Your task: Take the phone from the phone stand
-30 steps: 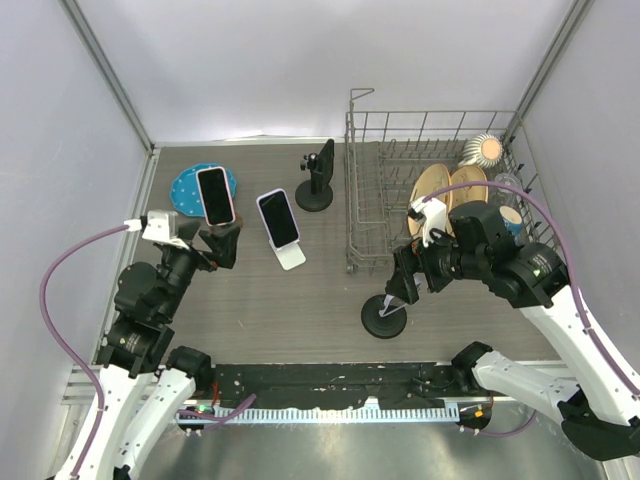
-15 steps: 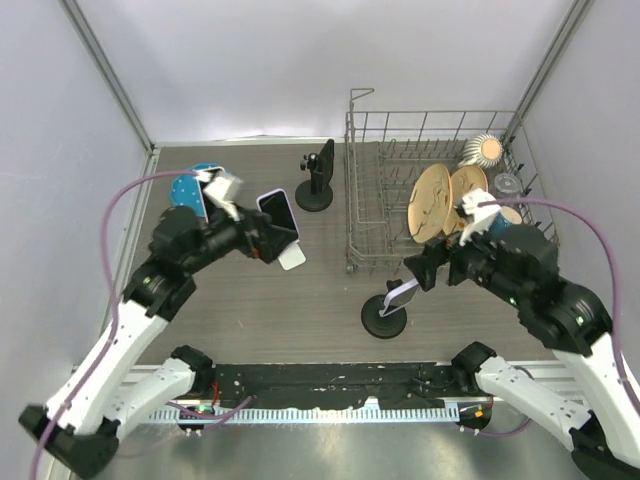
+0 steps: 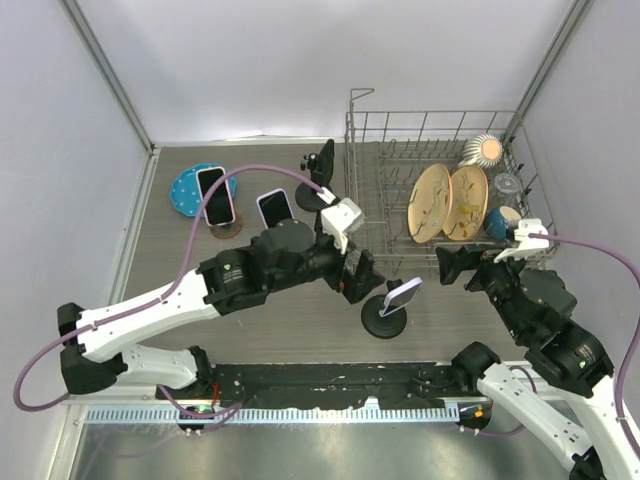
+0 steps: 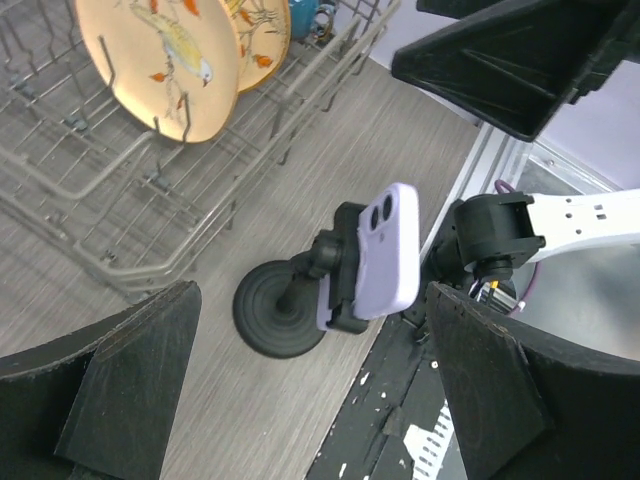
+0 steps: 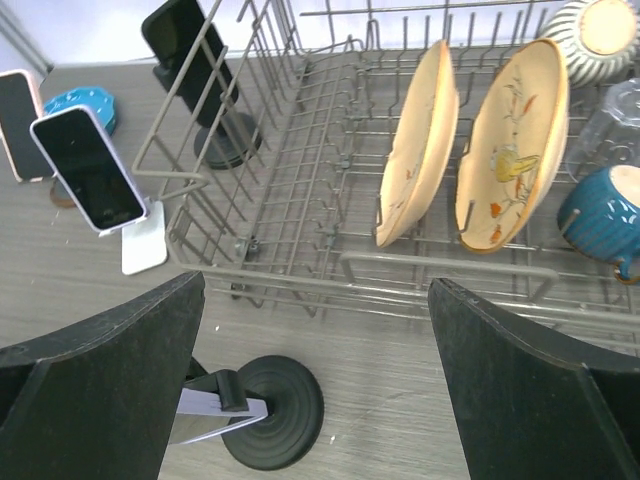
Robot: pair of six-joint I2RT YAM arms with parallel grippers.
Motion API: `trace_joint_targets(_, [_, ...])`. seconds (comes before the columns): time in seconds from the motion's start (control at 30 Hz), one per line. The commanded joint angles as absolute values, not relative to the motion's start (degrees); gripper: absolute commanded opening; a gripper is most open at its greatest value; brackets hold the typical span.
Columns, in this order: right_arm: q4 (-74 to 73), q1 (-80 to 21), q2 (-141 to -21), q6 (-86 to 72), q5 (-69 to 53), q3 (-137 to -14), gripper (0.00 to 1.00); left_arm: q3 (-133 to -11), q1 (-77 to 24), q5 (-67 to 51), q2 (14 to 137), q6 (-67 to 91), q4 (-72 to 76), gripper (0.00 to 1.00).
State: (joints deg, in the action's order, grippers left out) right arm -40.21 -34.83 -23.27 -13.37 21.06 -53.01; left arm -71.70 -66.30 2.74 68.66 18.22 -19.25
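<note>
A lavender phone [image 3: 402, 295] leans in the clamp of a black round-based phone stand [image 3: 382, 322] in front of the dish rack. In the left wrist view its back [image 4: 390, 250] faces me, clipped above the stand's base [image 4: 283, 312]. My left gripper [image 3: 355, 277] hangs open just left of the phone, touching nothing [image 4: 310, 400]. To the phone's right my right gripper [image 3: 452, 265] is open and empty. In the right wrist view [image 5: 320, 400] the stand's base [image 5: 275, 412] and the phone's edge [image 5: 215, 410] sit low between the fingers.
A wire dish rack [image 3: 365, 200] behind the stand holds two plates [image 3: 448, 203], a blue cup [image 3: 495, 222] and a ribbed bowl [image 3: 483, 150]. Three other phones on stands are at the back left: pink-cased [image 3: 214, 195], one on a white stand [image 3: 276, 210], and a black one [image 3: 323, 162].
My left arm has swung from the far left across the table to just beside the lavender phone. My right gripper has drawn back to the right, away from the phone.
</note>
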Motion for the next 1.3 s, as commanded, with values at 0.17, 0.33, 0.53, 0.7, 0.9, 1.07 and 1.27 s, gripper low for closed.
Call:
trace_joint_targets(0.17, [-36.83,-35.16,-19.42,-16.0,29.09,-51.77,1.0,-79.71,-74.87,10.98,78.73,14.94,-20.38,1.0])
trace_joint_targets(0.33, [-37.35,-35.16,-19.42,-16.0,29.35,-51.15,1.0,-83.14,-77.42,14.93,83.23,13.1,-23.81,0.99])
trace_joint_targets(0.53, [-37.27,-35.16,-19.34,-15.38,29.44,-50.98,1.0,-85.51,-79.98,19.33,87.18,10.64,-26.19,0.85])
trace_joint_targets(0.7, [-37.27,-35.16,-18.99,-15.38,29.79,-50.54,1.0,-87.27,-81.91,21.71,89.29,9.32,-27.51,0.65])
trace_joint_targets(0.9, [-37.27,-35.16,-18.63,-15.56,30.06,-49.66,1.0,-87.98,-82.97,23.46,90.79,8.53,-27.86,0.42])
trace_joint_targets(1.07, [-37.44,-35.16,-18.46,-15.73,30.23,-49.31,1.0,-87.89,-83.23,25.74,90.27,8.0,-28.56,0.18])
trace_joint_targets(1.27, [-37.44,-35.16,-18.46,-15.91,29.36,-49.13,1.0,-85.09,-83.23,33.39,85.44,8.09,-31.37,0.0])
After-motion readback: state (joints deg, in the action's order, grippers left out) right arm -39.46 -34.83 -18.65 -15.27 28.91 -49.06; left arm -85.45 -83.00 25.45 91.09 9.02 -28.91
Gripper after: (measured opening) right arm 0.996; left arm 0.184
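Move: Just past the open left fingers, the phone on the black stand lies about 8 cm to the right, 4 cm back and roughly 10 cm lower; the black stand is some 6 cm back, 6 cm right and 16 cm down from that hand. The dish rack's middle is about 17 cm ahead and 20 cm right of the left hand, and the phone on the white stand some 14 cm ahead and 16 cm left, both well below. From the right hand, the black-stand phone is about 11 cm left, 7 cm back and 9 cm lower. Sinking about 8 cm while going some 7 cm right and 3 cm back, the left hand comes onto the phone on the black stand, its wrist tipping the fingers some 25 degrees farther down. The fingers stay wide open at first, then close and pinch the phone between the pads at its near end. Meanwhile the open right hand shifts about 2.5 cm right, out of the way. ##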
